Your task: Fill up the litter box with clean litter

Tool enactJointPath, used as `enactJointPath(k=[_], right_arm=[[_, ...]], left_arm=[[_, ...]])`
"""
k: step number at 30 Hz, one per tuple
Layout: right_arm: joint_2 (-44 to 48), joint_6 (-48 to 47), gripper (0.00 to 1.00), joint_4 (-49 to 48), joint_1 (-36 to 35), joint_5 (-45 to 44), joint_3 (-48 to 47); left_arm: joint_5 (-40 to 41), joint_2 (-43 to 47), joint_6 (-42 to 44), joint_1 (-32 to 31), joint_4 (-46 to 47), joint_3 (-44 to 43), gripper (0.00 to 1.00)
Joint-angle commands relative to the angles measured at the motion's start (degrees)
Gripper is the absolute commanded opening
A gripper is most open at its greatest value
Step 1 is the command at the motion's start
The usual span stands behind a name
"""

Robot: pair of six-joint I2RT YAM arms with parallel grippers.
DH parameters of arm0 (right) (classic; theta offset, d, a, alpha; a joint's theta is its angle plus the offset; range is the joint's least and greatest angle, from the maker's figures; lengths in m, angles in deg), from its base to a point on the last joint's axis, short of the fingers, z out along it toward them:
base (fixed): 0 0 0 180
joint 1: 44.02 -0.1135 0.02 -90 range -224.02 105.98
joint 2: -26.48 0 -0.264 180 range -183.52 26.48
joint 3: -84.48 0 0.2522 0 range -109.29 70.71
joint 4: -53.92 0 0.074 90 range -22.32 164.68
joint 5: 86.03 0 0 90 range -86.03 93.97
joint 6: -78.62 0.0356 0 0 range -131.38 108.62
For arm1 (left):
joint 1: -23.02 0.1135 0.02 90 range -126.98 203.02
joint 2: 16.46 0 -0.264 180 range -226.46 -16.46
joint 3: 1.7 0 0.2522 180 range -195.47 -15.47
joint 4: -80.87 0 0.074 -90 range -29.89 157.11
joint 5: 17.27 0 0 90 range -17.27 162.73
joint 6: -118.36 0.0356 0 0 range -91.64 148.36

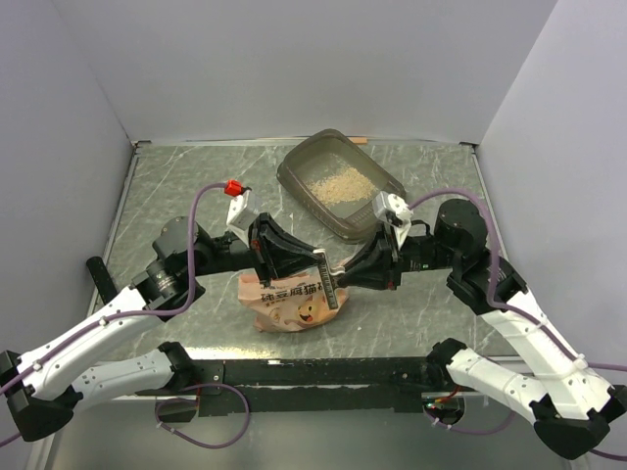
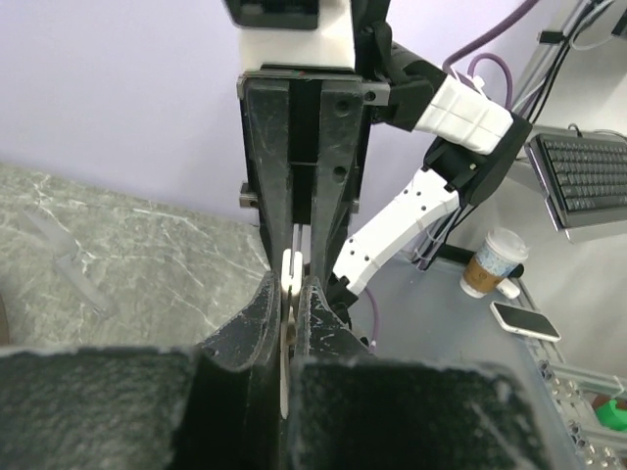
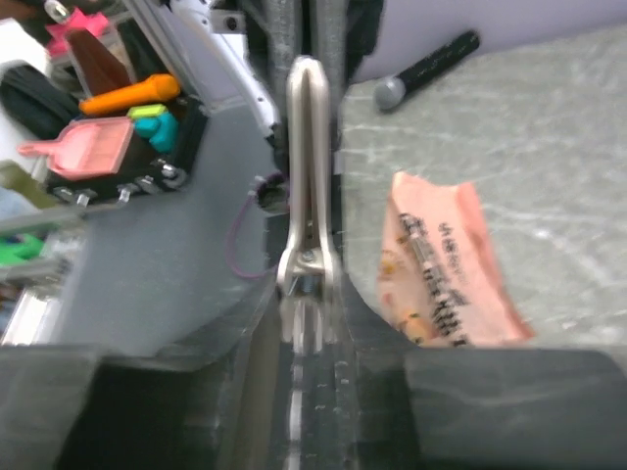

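The grey-brown litter box stands at the back of the table, a shallow layer of pale clean litter in it. The orange-pink printed bag lies flat in front of both grippers, also seen as the bag in the right wrist view. Above it a slim silver clip-like tool spans between the grippers. My left gripper is shut on one end, which shows edge-on as a thin pale strip. My right gripper grips the other end, fingers tight against it, blurred.
White enclosure walls close in the marbled table on three sides. Off the table's edge lie a pink scoop and an orange tool. A coffee cup, a phone and a keyboard sit on a side bench.
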Motion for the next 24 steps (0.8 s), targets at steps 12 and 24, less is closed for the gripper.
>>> enactJointPath(k=[12,24], right_arm=[[0.97,-2.64,0.0,2.95,-1.34,-10.4,-2.79],[-3.08,-10.73,0.0,15.61,-1.25,-22.45,-10.35]], left_arm=[[5.91,5.11,6.96,0.18,-10.04,-2.81,0.59],[26.65,6.35,22.43,0.18,-31.93,3.16,0.53]])
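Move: The bag clip hangs between the two grippers: the left fingers still hold it squeezed shut, its middle roughly 2 cm right of and 2 cm behind that hand point. For the right hand, whose half-shut fingers already straddle the clip's tail, the middle is about 2 cm left and level. The litter bag stands some 9 cm left of the right hand, 4 ahead and 29 below; the litter box is straight ahead, roughly 31 cm out and 34 below. The right fingers close on the tail of the bag clip and keep it pinched, while the left fingers open wide and let go of its other end. The right hand then carries the clip about 4 cm forward, swinging clockwise some 15 degrees. The left hand backs off about 5 cm left, sinks 6 and goes 4 forward, turning counter-clockwise with its fingers dipping. ##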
